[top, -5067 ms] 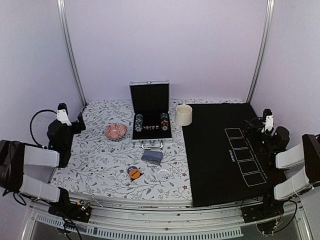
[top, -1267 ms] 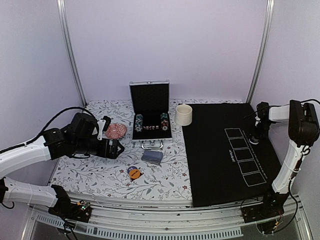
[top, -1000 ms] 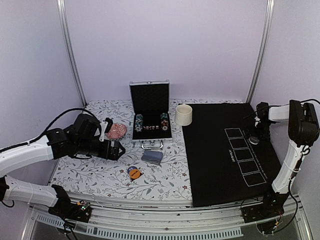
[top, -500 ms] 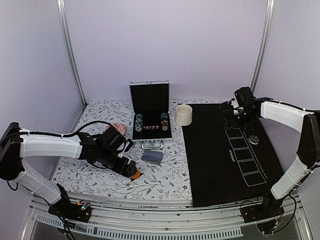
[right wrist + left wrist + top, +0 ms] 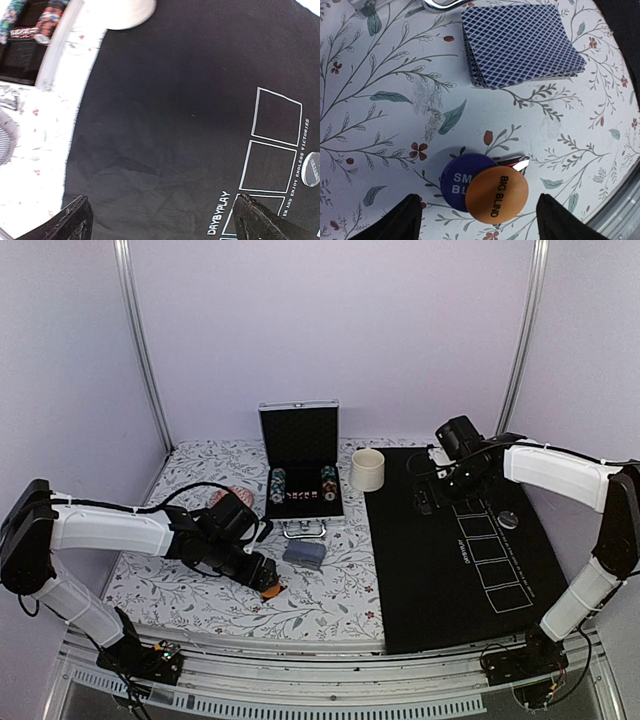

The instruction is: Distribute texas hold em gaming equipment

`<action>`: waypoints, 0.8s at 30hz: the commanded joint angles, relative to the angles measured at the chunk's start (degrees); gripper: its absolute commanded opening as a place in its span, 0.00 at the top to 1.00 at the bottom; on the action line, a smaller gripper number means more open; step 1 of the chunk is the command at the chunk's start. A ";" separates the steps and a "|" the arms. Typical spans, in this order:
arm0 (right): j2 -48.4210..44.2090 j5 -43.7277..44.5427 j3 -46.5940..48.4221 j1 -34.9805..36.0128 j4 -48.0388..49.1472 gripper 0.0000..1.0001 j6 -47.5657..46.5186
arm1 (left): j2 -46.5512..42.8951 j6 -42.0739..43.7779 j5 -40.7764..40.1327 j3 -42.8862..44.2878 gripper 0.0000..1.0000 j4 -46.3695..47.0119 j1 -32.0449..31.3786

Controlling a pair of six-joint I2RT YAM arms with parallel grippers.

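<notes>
My left gripper (image 5: 481, 223) hangs open just above two overlapping discs on the floral cloth, an orange BIG BLIND disc (image 5: 496, 194) lying on a dark blue one (image 5: 455, 181). Its fingers (image 5: 400, 220) stand either side of them without touching. A red-edged triangle marker (image 5: 519, 162) pokes out from under the discs. The blue-backed card deck (image 5: 520, 42) lies just beyond. Striped poker chips (image 5: 277, 483) stand in the open case (image 5: 300, 440). My right gripper (image 5: 425, 502) is open and empty over the black mat (image 5: 440, 570). A silver disc (image 5: 509, 521) lies by the mat's printed boxes.
A cream cup (image 5: 367, 469) stands at the mat's far left corner, close to my right gripper. A pink ribbed dish (image 5: 235, 498) sits left of the case, partly behind my left arm. The table's near edge (image 5: 620, 200) runs close to the discs.
The right arm left the silver disc on the mat and swung left across it. The left arm reached out and came down over the two discs, its jaws narrowing a little.
</notes>
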 commanded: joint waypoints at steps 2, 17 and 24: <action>0.48 0.41 4.23 5.14 -2.73 0.03 2.18 | -0.60 -1.64 0.88 -1.01 0.23 1.87 -0.42; 6.48 -22.48 0.61 27.01 24.62 0.34 21.84 | -9.54 -12.33 5.32 -11.38 0.49 5.34 4.00; 21.58 -27.38 9.60 30.51 28.71 0.53 24.64 | -12.10 -13.73 8.77 -16.44 0.58 13.04 7.80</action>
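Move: The orange big blind button lies about 39 cm to the right gripper's left, 15 cm back and 12 cm lower; the deck of cards is some 9 cm farther out than that button and 9 cm to its right. The blue small blind button sits half under the big blind, 2 cm farther out. For the left gripper, the big blind is about 2 cm to its right, level fore and aft, 4 cm below. Swing the right gripper quickly across from the black mat towards the two blind buttons, about 28 cm left and 14 cm back, sinking only at the end. Roll it some 30 degrees so the fingers point left and down, and narrow them to half open. Meanwhile draw the empty left gripper about 4 cm left and a little back, away from the buttons, narrowing its fingers too. ##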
